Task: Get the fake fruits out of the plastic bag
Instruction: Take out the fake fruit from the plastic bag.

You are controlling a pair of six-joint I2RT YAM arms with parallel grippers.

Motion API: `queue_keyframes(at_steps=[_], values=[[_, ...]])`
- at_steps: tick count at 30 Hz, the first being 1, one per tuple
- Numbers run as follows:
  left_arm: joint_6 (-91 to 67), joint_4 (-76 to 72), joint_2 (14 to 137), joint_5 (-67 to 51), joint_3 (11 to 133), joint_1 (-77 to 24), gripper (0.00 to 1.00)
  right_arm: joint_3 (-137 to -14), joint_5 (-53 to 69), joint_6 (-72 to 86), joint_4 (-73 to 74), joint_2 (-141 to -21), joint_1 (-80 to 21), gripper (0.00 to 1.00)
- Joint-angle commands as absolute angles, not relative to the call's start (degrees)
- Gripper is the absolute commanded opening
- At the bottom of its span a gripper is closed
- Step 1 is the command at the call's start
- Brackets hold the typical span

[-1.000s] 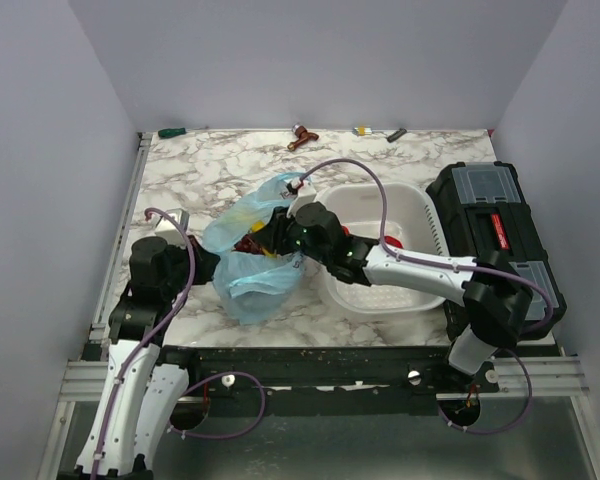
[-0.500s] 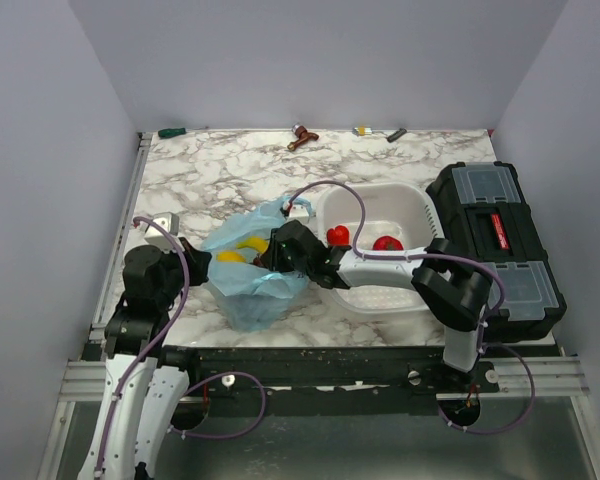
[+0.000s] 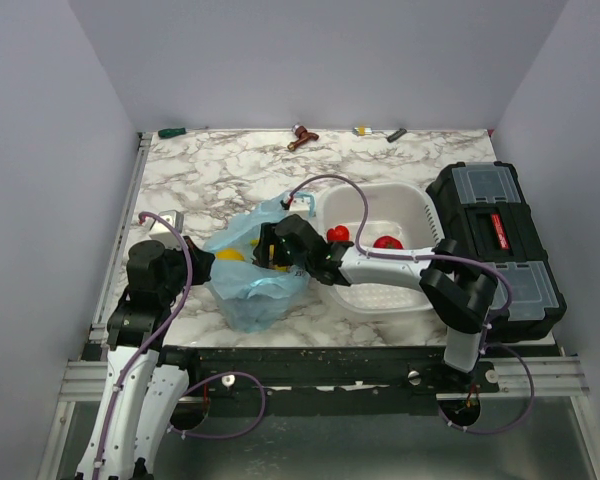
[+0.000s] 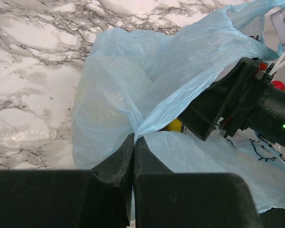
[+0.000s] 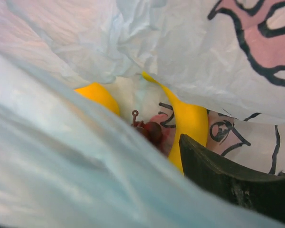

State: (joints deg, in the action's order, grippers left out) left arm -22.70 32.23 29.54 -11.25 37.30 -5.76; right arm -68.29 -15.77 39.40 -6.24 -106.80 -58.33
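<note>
The light-blue plastic bag [image 3: 250, 292] lies on the marble table left of centre. My left gripper [image 3: 201, 262] is shut on a gathered fold of the plastic bag [image 4: 115, 90] at its near-left side [image 4: 134, 138]. My right gripper [image 3: 267, 247] reaches into the bag's mouth from the right and stands open. In the right wrist view one black finger [image 5: 228, 178] shows, while bag film hides the other. Inside lie the fake fruits: a curved banana [image 5: 190, 121], a round yellow fruit [image 5: 98, 95] and a dark red grape bunch [image 5: 150, 131] just left of that finger.
A white perforated basket [image 3: 415, 296] to the right of the bag holds two red fruits [image 3: 338, 234] [image 3: 386, 242]. A black toolbox [image 3: 495, 235] fills the right edge. A green-handled tool [image 3: 172, 131], a brown object [image 3: 302, 136] and small bits [image 3: 396, 134] lie along the back.
My right arm has come down from above the bag and lowered its gripper into the bag's mouth, and its jaws have spread. My left gripper keeps its pinch on the bag.
</note>
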Motion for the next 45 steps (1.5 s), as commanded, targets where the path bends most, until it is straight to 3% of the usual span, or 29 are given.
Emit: queue_keyframes(at_steps=[1, 5, 9, 11, 16, 20, 26, 34, 40, 45], values=[[-22.49, 31.15, 29.02, -13.18, 36.72, -6.00, 0.00, -71.28, -16.90, 37.91, -4.32, -106.60, -58.33, 0.76], [-22.45, 30.77, 28.95, -13.07, 36.42, -6.02, 0.00, -74.56, -18.52, 37.72, -0.79, -109.03, -57.20, 0.74], [-22.33, 30.75, 29.34, -13.92, 36.63, -6.02, 0.00, -76.21, -20.25, 37.10, 2.22, -111.43, -57.08, 0.57], [-22.33, 30.76, 29.17, -13.67, 36.49, -5.98, 0.00, -76.94, -20.80, 37.10, 4.07, -112.52, -57.05, 0.55], [-22.32, 30.44, 29.11, -14.32, 36.46, -5.98, 0.00, -77.15, -15.66, 34.45, 6.13, -114.45, -57.23, 0.56], [-22.32, 30.31, 29.00, -14.34, 36.37, -5.98, 0.00, -75.95, -13.57, 34.62, 6.46, -115.28, -57.22, 0.64], [-22.32, 30.14, 28.99, -14.49, 36.23, -6.05, 0.00, -78.46, -12.65, 33.80, 7.23, -118.93, -57.25, 0.62], [-22.41, 30.23, 29.38, -14.59, 36.35, -6.02, 0.00, -79.18, -9.55, 33.63, 7.80, -116.73, -57.23, 0.33], [-22.41, 30.33, 29.18, -14.14, 36.30, -5.99, 0.00, -75.23, -5.73, 33.96, 1.63, -109.09, -57.27, 0.02], [-22.41, 30.45, 28.82, -14.09, 36.43, -6.02, 0.00, -72.53, -7.66, 34.58, 0.56, -102.78, -57.25, 0.01]])
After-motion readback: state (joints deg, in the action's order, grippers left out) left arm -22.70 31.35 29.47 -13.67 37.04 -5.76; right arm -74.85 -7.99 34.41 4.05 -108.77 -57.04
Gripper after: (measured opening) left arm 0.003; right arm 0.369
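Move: The banana lies almost straight below the open right fingers, about 6 cm down in the bag, its tip running forward and left. The grapes lie some 4 cm to the right hand's left and 1 cm ahead, and the round yellow fruit about 8 cm left and level, both 6 cm or so lower than the hand. From the left hand, which grips the bag, the banana is roughly 11 cm right, 5 cm ahead and 15 cm down. Up and forward a couple of centimetres first, then down about 8 cm into the bag, the right hand rolls its left side lower, closes its fingers to about half their starting gap and pinches the banana at the bottom. It then climbs some 6 cm, easing slightly back and swinging a little counter-clockwise, while the left hand stays put and keeps its pinch on the bag. ##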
